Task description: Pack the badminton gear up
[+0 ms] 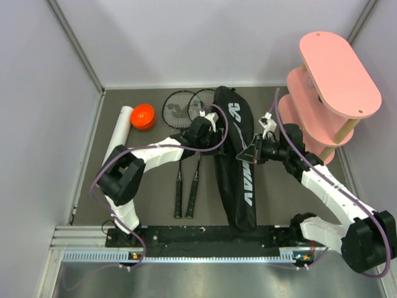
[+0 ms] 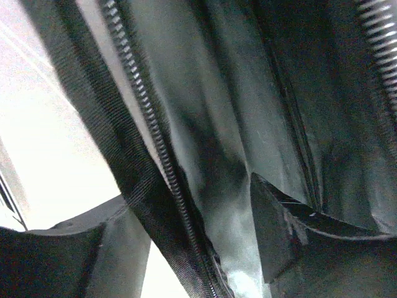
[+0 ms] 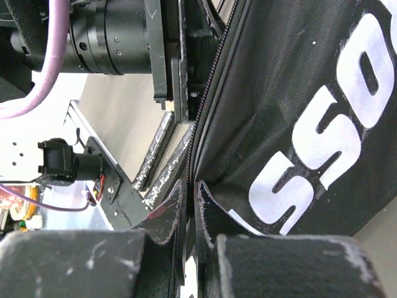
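The black racket bag [image 1: 237,162] with white lettering lies lengthwise mid-table. My right gripper [image 1: 252,153] [image 3: 191,186] is shut on the bag's zippered edge [image 3: 201,118], lifting a flap of it. My left gripper [image 1: 211,124] [image 2: 180,211] is at the bag's upper left side, open. Its fingers [image 2: 273,230] stand wide apart, with the zipper edge [image 2: 155,136] and the dark lining running between them. Two black rackets [image 1: 186,155] lie side by side left of the bag, heads to the back. A long white tube [image 1: 118,133] and an orange bowl [image 1: 142,117] lie at the far left.
A pink tiered oval shelf [image 1: 335,81] stands at the back right, close to my right arm. Grey walls close in the table on the left, back and right. The arms' black base rail [image 1: 205,236] runs along the near edge.
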### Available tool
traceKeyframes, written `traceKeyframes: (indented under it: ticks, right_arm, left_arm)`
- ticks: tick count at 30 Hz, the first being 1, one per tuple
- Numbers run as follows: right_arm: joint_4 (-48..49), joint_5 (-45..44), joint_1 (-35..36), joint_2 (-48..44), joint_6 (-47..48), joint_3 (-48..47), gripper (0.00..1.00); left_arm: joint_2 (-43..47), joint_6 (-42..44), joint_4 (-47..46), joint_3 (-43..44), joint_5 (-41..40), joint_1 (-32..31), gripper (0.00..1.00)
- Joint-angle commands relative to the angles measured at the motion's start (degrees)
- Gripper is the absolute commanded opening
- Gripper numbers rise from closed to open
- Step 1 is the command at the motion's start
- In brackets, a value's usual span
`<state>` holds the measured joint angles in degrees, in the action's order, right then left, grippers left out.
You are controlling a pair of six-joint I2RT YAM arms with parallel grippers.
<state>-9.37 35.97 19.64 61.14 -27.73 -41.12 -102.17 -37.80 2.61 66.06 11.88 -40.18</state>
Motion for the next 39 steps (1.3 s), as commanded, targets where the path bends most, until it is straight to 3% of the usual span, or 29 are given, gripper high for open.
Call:
traceKeyframes:
  ticks: [1,3,4,5,7,11,13,17,18,25,26,28,30,32,37,38,39]
  right_arm:
    - [2.9,1.7,-0.9,-1.7,0.1,-1.0,0.00]
    - [1.8,1.4,-0.8,-2.3,1.3,-0.7,0.00]
    - [1.1,1.0,-0.8,-2.7,2.0,-0.7,0.00]
    - [0.4,-0.2,-0.8,-3.2,3.4,-0.5,0.00]
    - [-1.3,-1.8,-0.9,-4.8,4.8,-0.2,0.00]
    - [-3.1,-4.0,-0.6,-6.3,7.5,-0.4,0.00]
    - [-2.9,-3.1,0.4,-5.7,7.7,-0.8,0.13]
    - [-0.1,-3.3,4.5,-2.8,6.4,-2.8,0.28]
    - [0.7,-3.0,5.3,-1.9,6.0,-3.3,0.38]
    - [8.9,0.4,6.2,5.4,-2.6,-6.9,0.77]
    - [10.9,-1.0,6.1,6.1,-4.8,-7.3,0.81]
    - [13.0,-6.0,6.1,9.4,-7.4,-7.7,0.99]
    - [12.4,-9.9,6.8,13.1,-10.9,-10.2,0.99]
    - [4.5,-16.0,8.0,20.4,-12.3,-16.7,0.99]
    - [-7.8,-34.3,17.7,34.2,-13.6,-29.2,0.99]
    - [-10.0,-35.8,18.8,35.5,-14.8,-31.9,0.97]
    - [-11.1,-38.1,19.6,37.2,-15.9,-32.9,0.89]
  left_arm:
    - [-0.3,2.2,-5.0,5.0,3.1,0.4,0.51]
    - [0.4,5.1,-2.9,6.5,2.5,0.4,0.37]
    - [1.0,6.2,-0.4,7.7,1.3,0.4,0.20]
    - [2.6,8.2,0.6,8.1,0.4,0.4,0.11]
    - [4.7,9.9,3.7,8.6,-1.6,0.4,0.00]
    - [11.9,14.9,9.5,9.4,-6.0,0.3,0.00]
    - [13.9,16.1,14.3,10.5,-7.3,0.3,0.00]
    - [17.6,18.0,24.2,12.9,-13.3,0.3,0.00]
    - [18.2,18.2,26.3,13.2,-16.6,0.3,0.00]
    - [25.5,21.8,36.0,11.0,-27.5,0.5,0.00]
    - [27.3,22.7,37.0,10.8,-28.4,0.5,0.00]
    - [29.6,23.2,39.8,9.8,-30.7,0.5,0.00]
    - [33.4,23.6,41.4,8.8,-31.7,0.5,0.00]
    - [37.3,23.6,42.2,7.2,-33.1,0.5,0.00]
    - [43.5,20.1,46.3,5.1,-37.8,0.7,0.00]
    - [44.0,19.3,46.9,5.0,-38.6,0.7,0.00]
    - [44.3,18.6,47.7,4.9,-39.9,0.8,0.00]
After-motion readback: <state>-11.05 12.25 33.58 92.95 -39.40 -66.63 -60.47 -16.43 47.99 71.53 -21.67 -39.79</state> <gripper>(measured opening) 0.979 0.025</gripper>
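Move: The bag's zipped edge already runs between my open left fingers, within about a centimetre of the left hand point; my right fingers still pinch that edge. From the left hand, the right racket's middle is about 9 cm left, 1 cm ahead and 9 cm below, and the orange bowls some 36 cm left, 14 cm ahead. From the right hand that racket's middle lies about 16 cm left, 9 cm ahead and 18 cm below. I shut my left fingers on the bag's edge and haul it up and then left, some 20 cm over the rackets towards the orange bowls, drawing back a little while rolling the left side up and tipping the fingers upward. My right hand lets go of the edge, opens wide and swings about 13 cm forward and left, finally dipping towards the right racket's shaft. ##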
